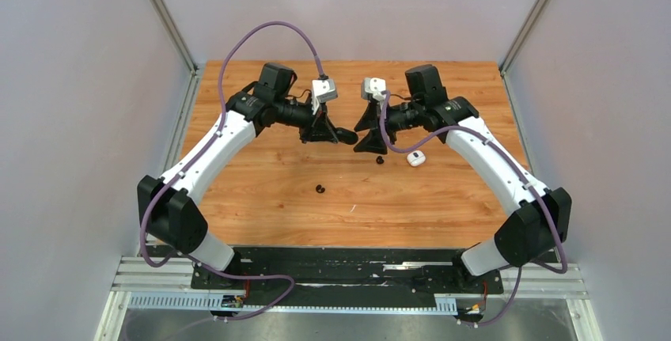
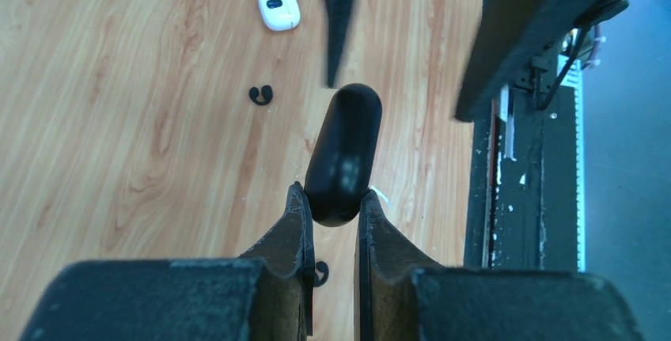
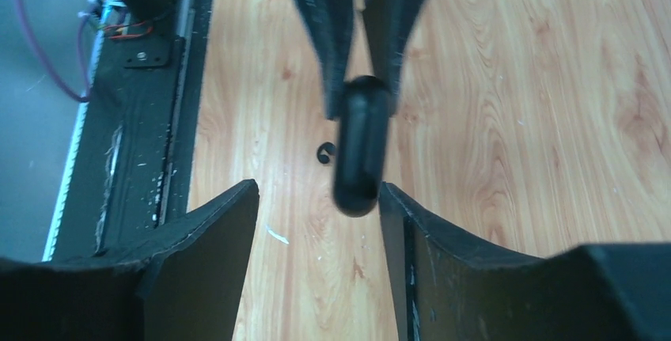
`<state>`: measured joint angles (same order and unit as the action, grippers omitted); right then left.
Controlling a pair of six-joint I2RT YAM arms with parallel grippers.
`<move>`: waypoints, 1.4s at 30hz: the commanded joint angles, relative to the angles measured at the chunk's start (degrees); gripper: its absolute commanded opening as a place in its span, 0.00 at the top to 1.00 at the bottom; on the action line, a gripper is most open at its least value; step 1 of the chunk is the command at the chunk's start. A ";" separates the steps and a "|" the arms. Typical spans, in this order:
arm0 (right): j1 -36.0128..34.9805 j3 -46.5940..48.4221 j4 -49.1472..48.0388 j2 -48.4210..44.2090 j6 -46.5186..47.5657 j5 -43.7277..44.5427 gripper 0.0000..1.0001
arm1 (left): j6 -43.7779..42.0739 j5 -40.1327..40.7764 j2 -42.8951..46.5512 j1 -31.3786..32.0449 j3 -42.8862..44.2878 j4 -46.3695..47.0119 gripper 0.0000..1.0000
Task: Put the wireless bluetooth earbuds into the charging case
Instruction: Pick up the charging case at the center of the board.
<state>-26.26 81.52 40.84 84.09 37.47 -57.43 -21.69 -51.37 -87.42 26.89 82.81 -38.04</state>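
Observation:
My left gripper (image 2: 332, 195) is shut on one end of a black oblong charging case (image 2: 344, 151), closed and held above the table; both also show in the top view, the left gripper (image 1: 334, 134) and the case (image 1: 347, 138). My right gripper (image 3: 316, 191) is open, facing it, and the case's free end (image 3: 362, 151) lies between its jaws, close to the right-hand finger (image 3: 431, 254). One black earbud (image 1: 379, 160) lies below the right gripper (image 1: 366, 135). Another black earbud (image 1: 320, 189) lies nearer me. No white earbuds are in view.
A small white rounded case (image 1: 416, 158) with a dark patch lies on the wooden table (image 1: 261, 198) right of the grippers, and also shows in the left wrist view (image 2: 278, 8). The black base rail (image 1: 348, 266) runs along the near edge.

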 commanded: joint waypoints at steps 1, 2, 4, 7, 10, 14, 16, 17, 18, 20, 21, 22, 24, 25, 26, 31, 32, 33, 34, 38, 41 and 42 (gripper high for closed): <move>-0.68 1.57 -7.45 1.80 -6.16 6.30 0.41 | 1.41 -2.99 -0.72 0.04 3.42 -1.93 1.00; -0.68 1.62 -8.05 1.84 -6.68 6.92 0.41 | 1.36 -3.10 -0.87 0.01 3.46 -1.98 1.00; -0.70 1.64 -8.60 2.13 -7.07 7.17 0.41 | 0.97 -3.41 -0.98 0.00 3.75 -2.29 1.00; -0.63 1.90 -8.62 3.02 -8.30 6.14 0.46 | 0.71 -3.64 -1.00 0.04 3.70 -2.20 1.00; -0.63 1.70 -8.59 3.55 -9.02 3.50 0.56 | 0.65 -3.79 -0.85 0.02 3.53 -1.94 1.00; -0.63 1.41 -8.65 4.29 -10.05 0.11 0.67 | 0.36 -3.74 -0.47 0.04 3.28 -1.80 1.00; -0.57 1.69 -8.55 5.12 -11.04 -0.48 0.66 | 0.60 -3.70 -0.17 0.01 2.69 -1.08 1.00; -0.46 1.78 -8.58 5.43 -11.30 -1.14 0.64 | 0.64 -3.76 -0.02 0.00 2.61 -0.61 1.00; -0.30 1.92 -8.56 5.75 -11.38 -1.81 0.63 | 0.87 -3.87 0.02 0.04 2.42 -0.23 1.00; -0.15 2.25 -8.50 6.38 -11.48 -2.63 0.67 | 1.20 -4.05 0.00 0.03 2.46 0.22 1.00; -0.11 2.51 -8.54 6.77 -11.53 -2.99 0.72 | 1.25 -4.11 0.00 0.01 2.50 0.32 1.00; 0.08 2.77 -8.56 7.05 -11.70 -3.36 0.80 | 1.38 -4.11 -0.06 0.05 2.48 0.44 1.00; 0.47 3.17 -8.57 7.38 -12.00 -4.17 0.90 | 1.67 -3.79 -0.16 0.06 2.45 0.61 1.00; 0.69 3.38 -8.64 7.42 -12.23 -4.70 0.94 | 1.93 -3.63 -0.31 0.01 2.45 0.74 0.96; 1.03 3.52 -8.60 7.41 -12.44 -5.42 0.98 | 2.62 -3.31 -0.39 0.01 2.27 0.96 0.89; 4.39 4.18 -9.74 7.44 -16.06 -13.75 1.00 | 6.68 -7.88 -0.28 -2.03 -1.36 5.15 0.53; 5.24 4.18 -10.11 7.63 -16.86 -15.07 1.00 | 9.02 -10.64 -0.07 -3.28 -3.27 8.90 0.53; 5.52 4.11 -10.30 7.73 -17.22 -15.97 1.00 | 10.48 -11.97 0.03 -3.88 -4.32 10.95 0.54; 5.58 3.92 -10.46 7.75 -17.25 -16.35 1.00 | 13.26 -14.19 0.07 -4.68 -5.86 14.96 0.54; 5.58 3.44 -11.21 7.75 -17.53 -16.59 1.00 | 16.32 -16.45 -0.92 -5.18 -6.43 18.43 0.54; 5.60 3.34 -12.18 8.03 -18.61 -16.68 1.00 | 17.74 -17.03 -1.07 -5.19 -6.36 19.88 0.49; 5.61 3.34 -12.38 8.16 -18.88 -16.67 1.00 | 18.09 -17.32 -1.17 -5.19 -6.35 20.60 0.47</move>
<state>-20.36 83.09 31.88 91.74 20.40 -70.52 -7.86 -64.18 -89.17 21.34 75.77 -24.03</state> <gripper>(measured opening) 0.247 0.498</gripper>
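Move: The black charging case is already pinched at its left end by the left gripper, its middle about 3 cm to that hand's right and 1 cm below. From the right hand point, the black charging case lies roughly 3 cm left, 2 cm ahead and 3 cm below. On the board some 18 cm below the right hand, one black earbud lies about 8 cm ahead and 6 cm right; the white case is equally far ahead, about 16 cm right. Bring the open right gripper about 3 cm forward and a good 2 cm down around the free end of the black charging case, while the left gripper holds it nearly still, then close and pinch it. Once it is gripped, open the left fingers to let go and lift the right hand about 3 cm, drifting slightly right; roll the right wrist some 15–20 degrees overall, its forward side dipping. ##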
